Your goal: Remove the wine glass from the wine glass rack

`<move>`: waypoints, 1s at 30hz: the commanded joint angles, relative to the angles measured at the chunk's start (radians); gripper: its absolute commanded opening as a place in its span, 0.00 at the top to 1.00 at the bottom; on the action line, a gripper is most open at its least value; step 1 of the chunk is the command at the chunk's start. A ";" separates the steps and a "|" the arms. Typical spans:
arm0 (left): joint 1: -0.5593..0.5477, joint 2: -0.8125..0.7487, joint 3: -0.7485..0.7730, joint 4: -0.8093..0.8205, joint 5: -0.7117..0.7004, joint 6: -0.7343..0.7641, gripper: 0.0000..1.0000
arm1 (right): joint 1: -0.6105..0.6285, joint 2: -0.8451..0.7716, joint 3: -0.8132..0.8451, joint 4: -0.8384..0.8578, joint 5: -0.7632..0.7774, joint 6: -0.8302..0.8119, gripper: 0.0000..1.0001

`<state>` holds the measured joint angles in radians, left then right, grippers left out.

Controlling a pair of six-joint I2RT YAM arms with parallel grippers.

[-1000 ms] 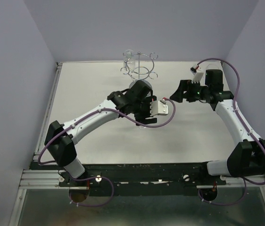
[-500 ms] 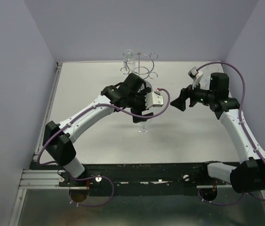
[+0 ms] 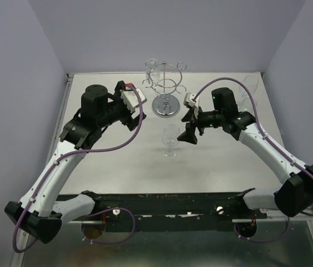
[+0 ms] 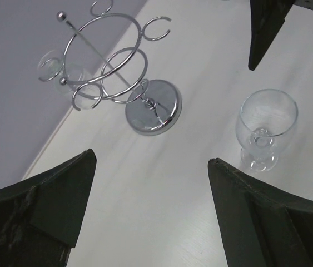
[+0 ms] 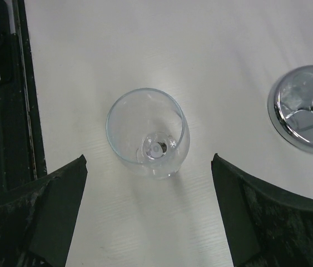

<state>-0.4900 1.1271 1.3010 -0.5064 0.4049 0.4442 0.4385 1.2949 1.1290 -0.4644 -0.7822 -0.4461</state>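
Note:
A clear wine glass (image 3: 170,142) stands upright on the white table, free of both grippers; it also shows in the left wrist view (image 4: 266,125) and from above in the right wrist view (image 5: 148,133). The chrome wine glass rack (image 3: 165,89) stands behind it, with its round base (image 4: 153,105) on the table and another glass (image 4: 53,64) hanging from a hook. My left gripper (image 3: 138,111) is open and empty, left of the rack. My right gripper (image 3: 189,126) is open just right of the standing glass, with nothing between its fingers (image 5: 50,206).
The rack's mirrored base (image 5: 306,114) lies close beside the right gripper. Purple walls close in the table at the back and sides. The black arm mounting rail (image 3: 167,203) runs along the near edge.
My left gripper opened, left the glass standing on the table and drew back to the left. My right arm swung left to the glass.

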 commanded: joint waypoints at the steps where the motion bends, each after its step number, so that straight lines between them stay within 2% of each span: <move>1: 0.045 -0.079 -0.094 0.118 -0.118 -0.065 0.01 | 0.055 0.070 0.052 -0.006 0.026 -0.051 0.00; 11: 0.149 -0.185 -0.186 0.120 -0.107 -0.162 0.01 | 0.169 0.187 0.106 0.001 0.152 -0.069 0.00; 16: 0.189 -0.197 -0.200 0.134 -0.091 -0.182 0.01 | 0.170 0.207 0.109 0.009 0.227 -0.020 0.20; 20: 0.209 -0.193 -0.200 0.152 -0.077 -0.203 0.01 | 0.166 0.166 0.080 0.026 0.302 0.007 0.30; 24: 0.214 -0.178 -0.194 0.167 -0.066 -0.206 0.01 | 0.106 0.110 0.066 0.023 0.342 0.070 0.35; 30: 0.214 -0.132 -0.169 0.193 -0.052 -0.217 0.01 | -0.084 0.072 0.051 -0.009 0.360 0.086 0.38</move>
<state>-0.2825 0.9668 1.1091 -0.3538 0.3222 0.2527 0.4580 1.4090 1.1767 -0.4667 -0.4755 -0.3836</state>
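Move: The wine glass stands upright on the table just beyond my open right hand: about 5 cm to its left, level forward, its middle some 8 cm below. From this hand the rack is roughly 21 cm ahead and 7 cm left; the glass hanging on it is about 25 cm ahead and 12 cm left, and the nearer glass set aside is some 14 cm ahead and 27 cm right. From my left hand, the standing glass is about 12 cm right, 4 cm back and 18 cm down. I slide my right hand left and down, about 5 cm each way, until its fingers straddle the standing glass. I close them on its bowl and, keeping hold, swing right by some 7 cm and forward by about 4, turning clockwise roughly 20 degrees. Meanwhile my open left hand backs off about 8 cm to the left, away from the glass, turning counter-clockwise. ##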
